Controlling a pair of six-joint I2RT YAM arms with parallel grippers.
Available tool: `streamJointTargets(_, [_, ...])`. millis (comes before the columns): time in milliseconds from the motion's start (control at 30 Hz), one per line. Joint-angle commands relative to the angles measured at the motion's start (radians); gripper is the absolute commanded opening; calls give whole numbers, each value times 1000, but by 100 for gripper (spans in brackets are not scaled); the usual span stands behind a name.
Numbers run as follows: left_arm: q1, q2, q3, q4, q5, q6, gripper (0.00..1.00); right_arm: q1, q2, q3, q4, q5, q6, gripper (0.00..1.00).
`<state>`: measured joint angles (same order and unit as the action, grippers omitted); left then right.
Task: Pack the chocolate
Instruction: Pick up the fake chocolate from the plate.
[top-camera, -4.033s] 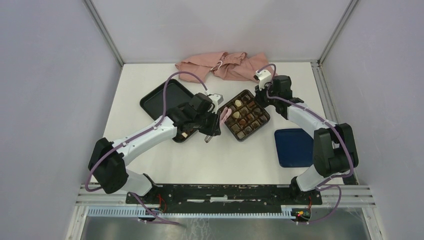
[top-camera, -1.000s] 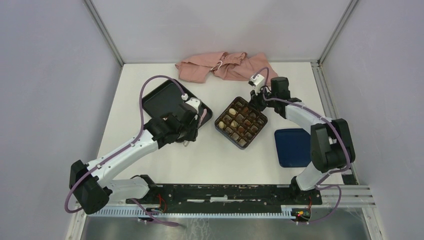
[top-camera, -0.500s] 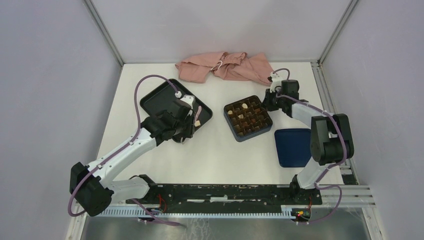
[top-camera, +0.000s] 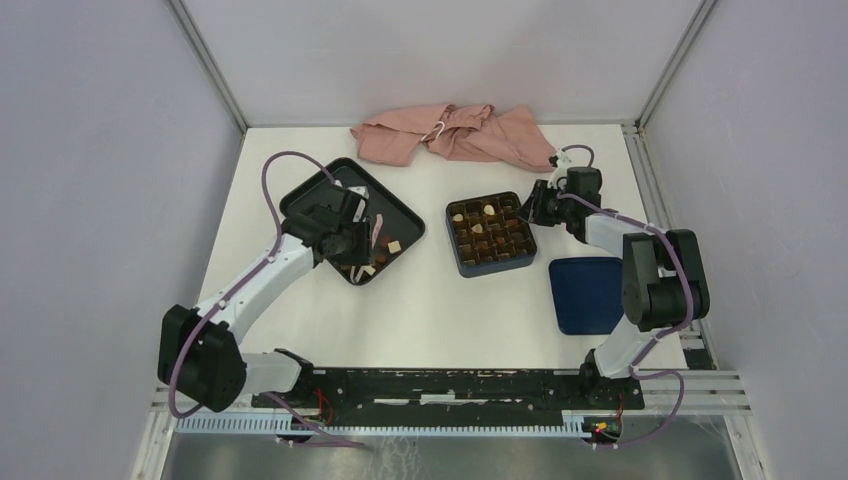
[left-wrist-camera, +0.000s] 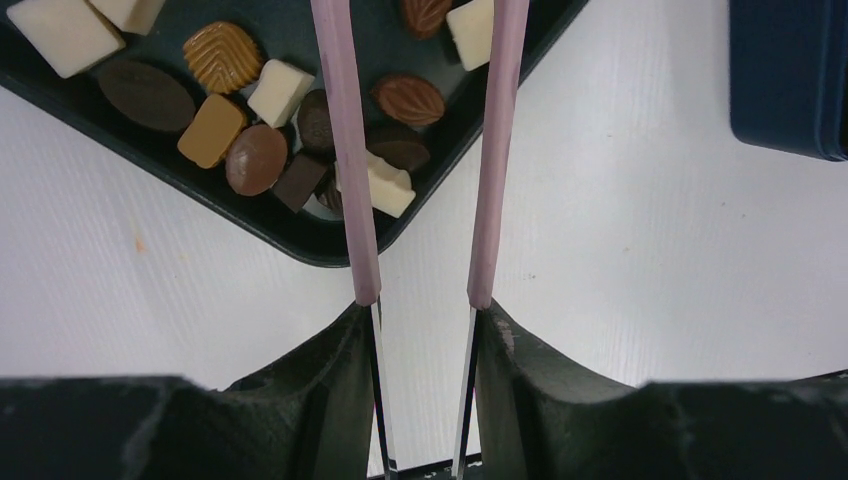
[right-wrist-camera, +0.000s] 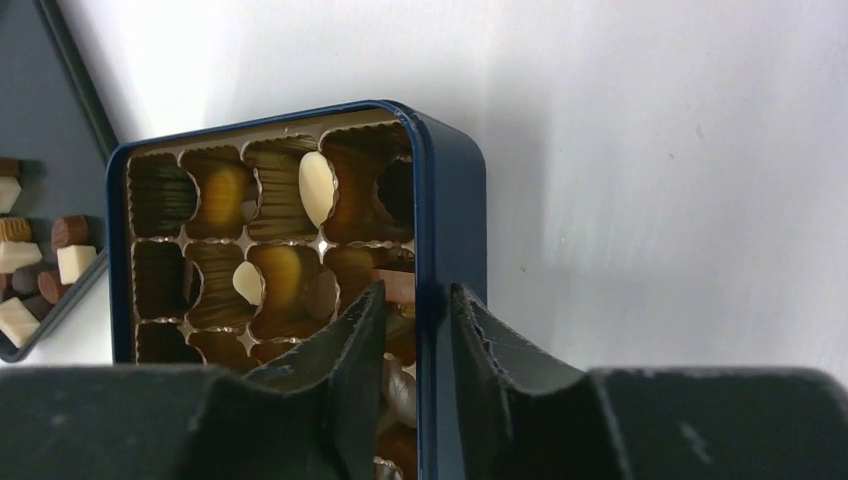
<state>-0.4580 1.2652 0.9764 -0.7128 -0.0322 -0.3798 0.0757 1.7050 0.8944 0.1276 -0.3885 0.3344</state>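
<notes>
Loose chocolate in dark, light brown and white pieces lies in the near corner of the black tray; more chocolate sits in the gridded insert of the dark blue box. My left gripper hangs over the tray, and its long pink fingers stand apart with nothing between them. My right gripper straddles the box's right wall, and a thin gap shows on each side of it. In the top view the right gripper is at the box's far right corner.
A dark blue lid lies flat to the right of the box, near the right arm. A crumpled pink cloth stretches along the back of the table. The box's corner shows at the upper right of the left wrist view.
The right jaws have parted off the box wall after swinging the box square to the table. The left arm has drawn back left over the tray.
</notes>
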Motion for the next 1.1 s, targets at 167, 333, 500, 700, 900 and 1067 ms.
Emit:
streamJointTargets(167, [167,83,101,-89,54,100,43,-65,-57,56,15,-126,-108,57])
streamJointTargets(333, [251,130,151,-137,50,139,43,-94,-113,87,-14,-288,-290,64])
streamJointTargets(500, [292,201,180,-181,56,191,43,-97,-176,124,-79,-508,-438,70])
streamJointTargets(700, [296,288,222,-203,22,219,42,-92,-229,112,-67,-597,-483,70])
streamJointTargets(900, [296,350,294,-251,-30,231,43,-85,-221,113,-66,-620,-477,69])
streamJointTargets(1067, [297,383,313,-284,-32,230,42,-83,-217,111,-65,-624,-476,69])
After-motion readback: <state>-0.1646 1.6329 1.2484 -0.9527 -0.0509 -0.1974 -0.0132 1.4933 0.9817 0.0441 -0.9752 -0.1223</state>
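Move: From the left hand, which already holds the pink tongs, the pair of white chocolates at the left end of the plate's cluster lies about 15 cm ahead, 9 cm left and 9 cm below. The dark oval stands some 12 cm ahead and 7 cm left, the orange ridged piece 12 ahead and 4 left. From the right hand the pair is roughly 42 cm left, level, slightly lower; the box's middle is about 6 cm left and 3 cm back. The left hand keeps its hold on the tongs at an unchanged opening and sweeps about 9 cm left over the plate's near end, working some 4 cm forward and 3 cm lower towards the white pair while its fingers tip further down. The right hand, its fingers astride the box's right rim, spreads them wide and comes free, rising about 13 cm with a slight drift back and left as it tips up and turns some 30 degrees counter-clockwise. ##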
